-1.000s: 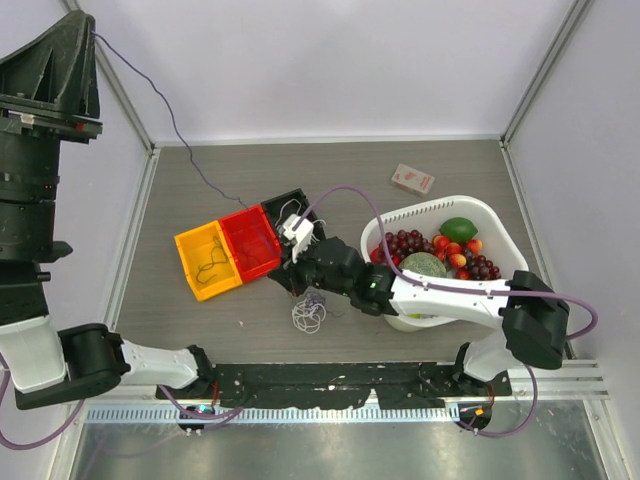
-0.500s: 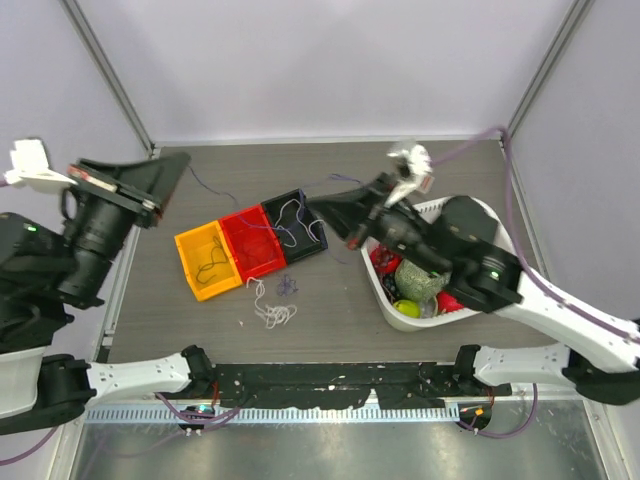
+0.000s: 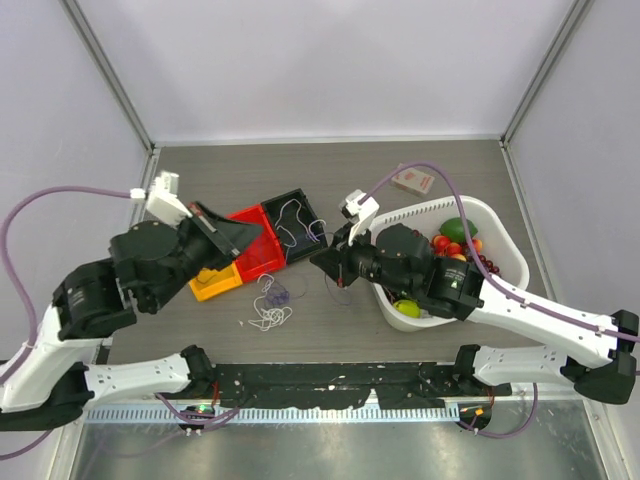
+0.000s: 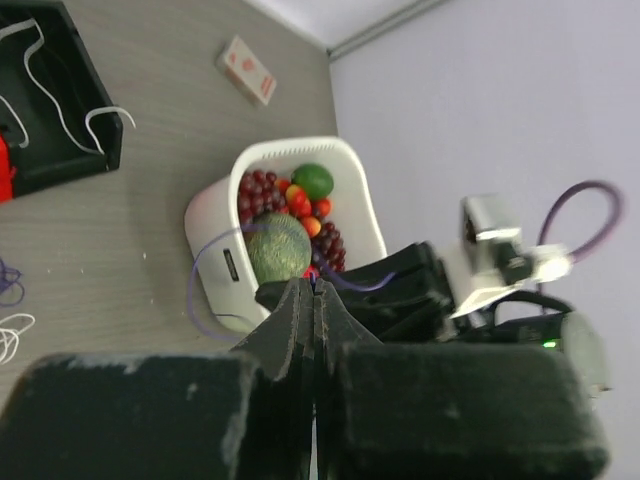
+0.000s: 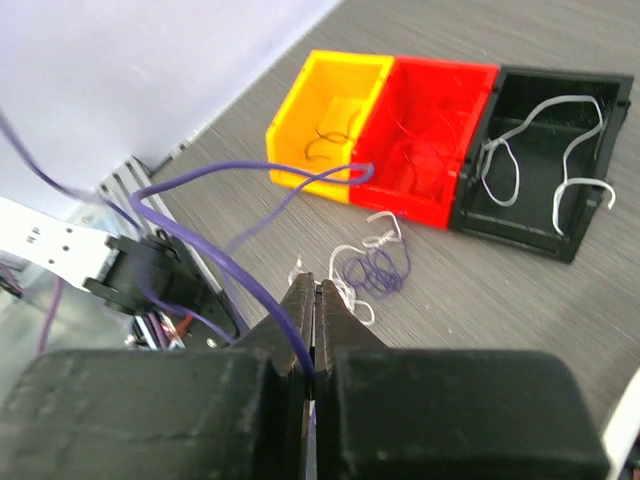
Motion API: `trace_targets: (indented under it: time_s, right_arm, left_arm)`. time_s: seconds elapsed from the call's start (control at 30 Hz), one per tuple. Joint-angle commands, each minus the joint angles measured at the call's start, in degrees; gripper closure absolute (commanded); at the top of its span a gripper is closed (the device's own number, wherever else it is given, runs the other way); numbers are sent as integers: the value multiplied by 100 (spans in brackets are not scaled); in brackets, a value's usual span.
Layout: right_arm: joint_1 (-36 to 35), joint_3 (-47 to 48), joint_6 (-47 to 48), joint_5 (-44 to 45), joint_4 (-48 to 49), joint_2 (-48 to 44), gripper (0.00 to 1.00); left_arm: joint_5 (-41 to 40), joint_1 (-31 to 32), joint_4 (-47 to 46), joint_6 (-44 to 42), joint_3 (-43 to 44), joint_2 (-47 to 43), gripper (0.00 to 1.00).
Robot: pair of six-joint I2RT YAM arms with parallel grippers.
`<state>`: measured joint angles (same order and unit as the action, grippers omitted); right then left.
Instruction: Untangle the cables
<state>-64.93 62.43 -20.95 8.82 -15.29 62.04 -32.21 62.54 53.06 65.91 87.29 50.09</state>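
A long thin purple cable (image 5: 200, 180) runs out of my right gripper (image 5: 315, 287), which is shut on it above the table. The same cable (image 4: 195, 285) loops to the tip of my left gripper (image 4: 314, 288), also shut on it. In the top view the left gripper (image 3: 258, 231) hovers over the red bin (image 3: 262, 252) and the right gripper (image 3: 320, 262) points at it from the right. On the table between them lie a white cable tangle (image 3: 268, 316) and a small purple coil (image 3: 279, 292). Another white cable (image 5: 560, 190) lies in the black bin (image 3: 290, 198).
A yellow bin (image 5: 330, 100) with a dark cord stands next to the red bin (image 5: 430, 130). A white basket (image 3: 486, 214) of fruit sits at the right under the right arm. A small red and white box (image 3: 412, 180) lies behind it.
The right gripper has shut on the purple cable and risen over the table's middle. The left arm has come down from high on the left to the bins.
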Motion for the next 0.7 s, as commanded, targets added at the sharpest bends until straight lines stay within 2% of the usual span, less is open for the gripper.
trace_targets:
  time_s: [0.0,0.17,0.37,0.67]
  right_arm:
    - [-20,568,-234,-117,333,62,99]
    - [85,708,-611,-188,255,36,99]
    - [208,937,-1376,-22,114,71,99]
    - [647,1209,-2238,-284,0,18,99]
  left_arm:
    - [863,-14,-593,-96,-343,308,100]
    - [1760,-5,-1708,-210,-1080,370,100]
    - [2411,-5,-2738,-298,-1776,414,100]
    - [2667,-5,-2959,-368,-1961,599,100]
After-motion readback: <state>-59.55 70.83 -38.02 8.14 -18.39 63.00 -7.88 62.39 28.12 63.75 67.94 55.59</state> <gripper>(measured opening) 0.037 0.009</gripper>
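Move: The purple cable is pinched in both grippers. The stretch in the right fingers lies about 9 cm to the right of the left hand, level with it forward and some 12 cm below; the left gripper mirrors that from the right hand. The white cable lies on the table almost under the left hand, roughly 40 cm down, and about 12 cm left and 28 cm below the right hand. The purple coil lies about 5 cm beyond the white cable. The purple cable stays pinched in both closed grippers as the left hand carries its part about 12 cm right and 7 cm down, turning some 25 degrees clockwise, passing across on the base side of the right gripper's tips. The right hand keeps its pinch and lifts about 6 cm, edging forward late and tilting slightly. ##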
